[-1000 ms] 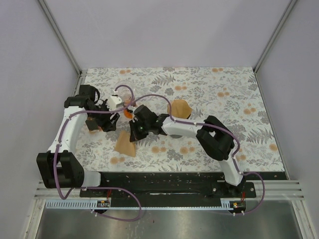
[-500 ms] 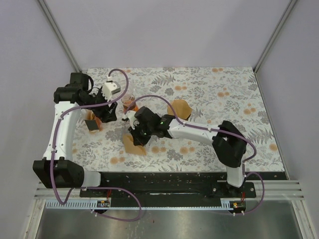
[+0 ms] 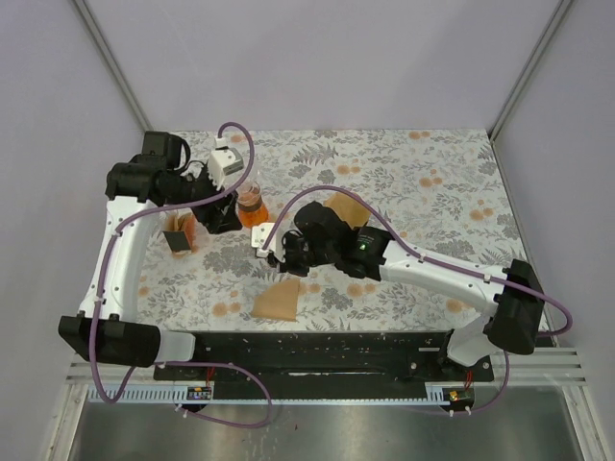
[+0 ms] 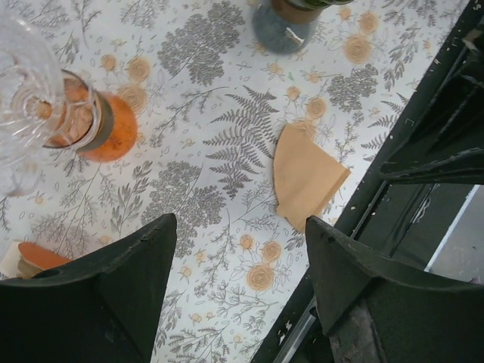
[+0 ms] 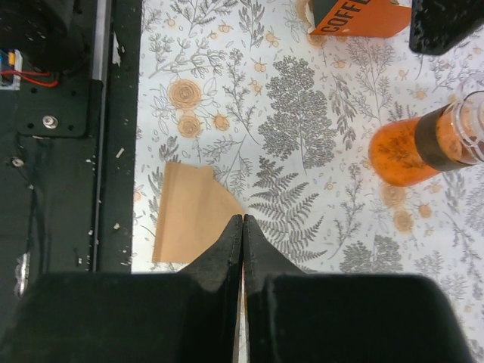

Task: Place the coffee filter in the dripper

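A brown coffee filter lies flat on the floral cloth close to the black rail, also seen as the filter and the filter. Only the dripper's grey base shows, at the top edge of the left wrist view, with a brown band above it. In the top view my right arm hides the dripper. My right gripper is shut, and its tips sit over the filter's right corner. Nothing touches the filter in the left wrist view. My left gripper is open and empty beside the flask.
A glass flask of orange liquid stands by my left gripper. An orange coffee box is to its left. Another piece of brown paper shows past my right arm. The black rail runs along the near edge.
My right arm has swung right and stretched out. The filter has shifted right and nearer the rail. My left gripper has drawn back toward the flask and opened a little wider.
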You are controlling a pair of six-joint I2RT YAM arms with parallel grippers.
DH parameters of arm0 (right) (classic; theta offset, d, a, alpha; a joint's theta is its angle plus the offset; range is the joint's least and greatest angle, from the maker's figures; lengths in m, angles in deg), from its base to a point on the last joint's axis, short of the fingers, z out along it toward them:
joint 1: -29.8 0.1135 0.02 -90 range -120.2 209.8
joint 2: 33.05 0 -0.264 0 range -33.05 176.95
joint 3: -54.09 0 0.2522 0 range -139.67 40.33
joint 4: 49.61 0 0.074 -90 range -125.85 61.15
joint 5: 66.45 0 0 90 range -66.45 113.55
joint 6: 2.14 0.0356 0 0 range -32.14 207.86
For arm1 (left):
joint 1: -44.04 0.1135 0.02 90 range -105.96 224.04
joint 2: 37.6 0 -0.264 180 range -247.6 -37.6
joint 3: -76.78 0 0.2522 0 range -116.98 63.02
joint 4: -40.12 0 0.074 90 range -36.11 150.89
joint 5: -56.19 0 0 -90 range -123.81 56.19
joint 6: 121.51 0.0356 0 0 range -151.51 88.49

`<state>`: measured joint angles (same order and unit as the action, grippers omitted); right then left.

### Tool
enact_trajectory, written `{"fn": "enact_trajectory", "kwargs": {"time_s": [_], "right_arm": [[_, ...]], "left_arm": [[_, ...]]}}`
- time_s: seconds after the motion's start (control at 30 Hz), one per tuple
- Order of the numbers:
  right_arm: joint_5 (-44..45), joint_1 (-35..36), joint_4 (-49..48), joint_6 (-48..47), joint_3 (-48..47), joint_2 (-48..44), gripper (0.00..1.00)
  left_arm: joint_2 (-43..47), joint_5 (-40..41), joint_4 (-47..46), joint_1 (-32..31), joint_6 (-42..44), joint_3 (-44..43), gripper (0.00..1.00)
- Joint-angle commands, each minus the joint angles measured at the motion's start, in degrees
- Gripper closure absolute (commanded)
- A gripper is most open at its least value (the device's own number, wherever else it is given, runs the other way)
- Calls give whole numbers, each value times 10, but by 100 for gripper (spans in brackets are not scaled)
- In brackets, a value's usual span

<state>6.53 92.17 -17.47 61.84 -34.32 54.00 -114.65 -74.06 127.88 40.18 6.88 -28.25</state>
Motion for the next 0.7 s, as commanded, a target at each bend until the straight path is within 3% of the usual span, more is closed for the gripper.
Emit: {"fn": "enact_trajectory", "kwargs": {"time_s": [0.0,0.07,0.17,0.23,0.3,0.67], "right_arm": [[19,6,7,-74,4,-15,100],[20,6,5,-48,6,-2,97],[40,13,-14,11,10,21,52],[66,33,-17,37,7,46,30],[79,55,-2,51,-12,86,1],[131,69,160,65,-199,306,1]], "left_arm": [[19,-15,1,-19,2,6,28],[16,10,-3,-19,5,31,28],[17,25,-15,-11,-3,55,28],[21,20,-22,4,-10,60,28],[24,23,-32,17,-17,59,28],[35,34,-32,34,-9,76,28]]}}
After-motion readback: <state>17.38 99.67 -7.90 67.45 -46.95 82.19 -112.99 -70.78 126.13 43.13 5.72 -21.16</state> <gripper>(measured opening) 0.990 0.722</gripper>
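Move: The loose coffee filter lies flat on the table about 21 cm below the right hand, roughly 3 cm to its left and 2 cm nearer the base. The dripper is some 10 cm ahead and 13 cm right of that hand, the carafe about 20 cm ahead and 10 cm left, and the coffee box about 14 cm ahead and 28 cm left. From the left hand, the filter is roughly 10 cm back, 8 cm right and 27 cm down. The loose filter is approached from above by the right hand, which drops about 16 cm, faster as it goes, drifting some 4 cm left. Its shut fingers spread wide open early on and tip about 25 degrees more steeply downward, ending astride the paper but still above it. The left hand, fingers still open, sinks about 3 cm and shifts slightly left. ##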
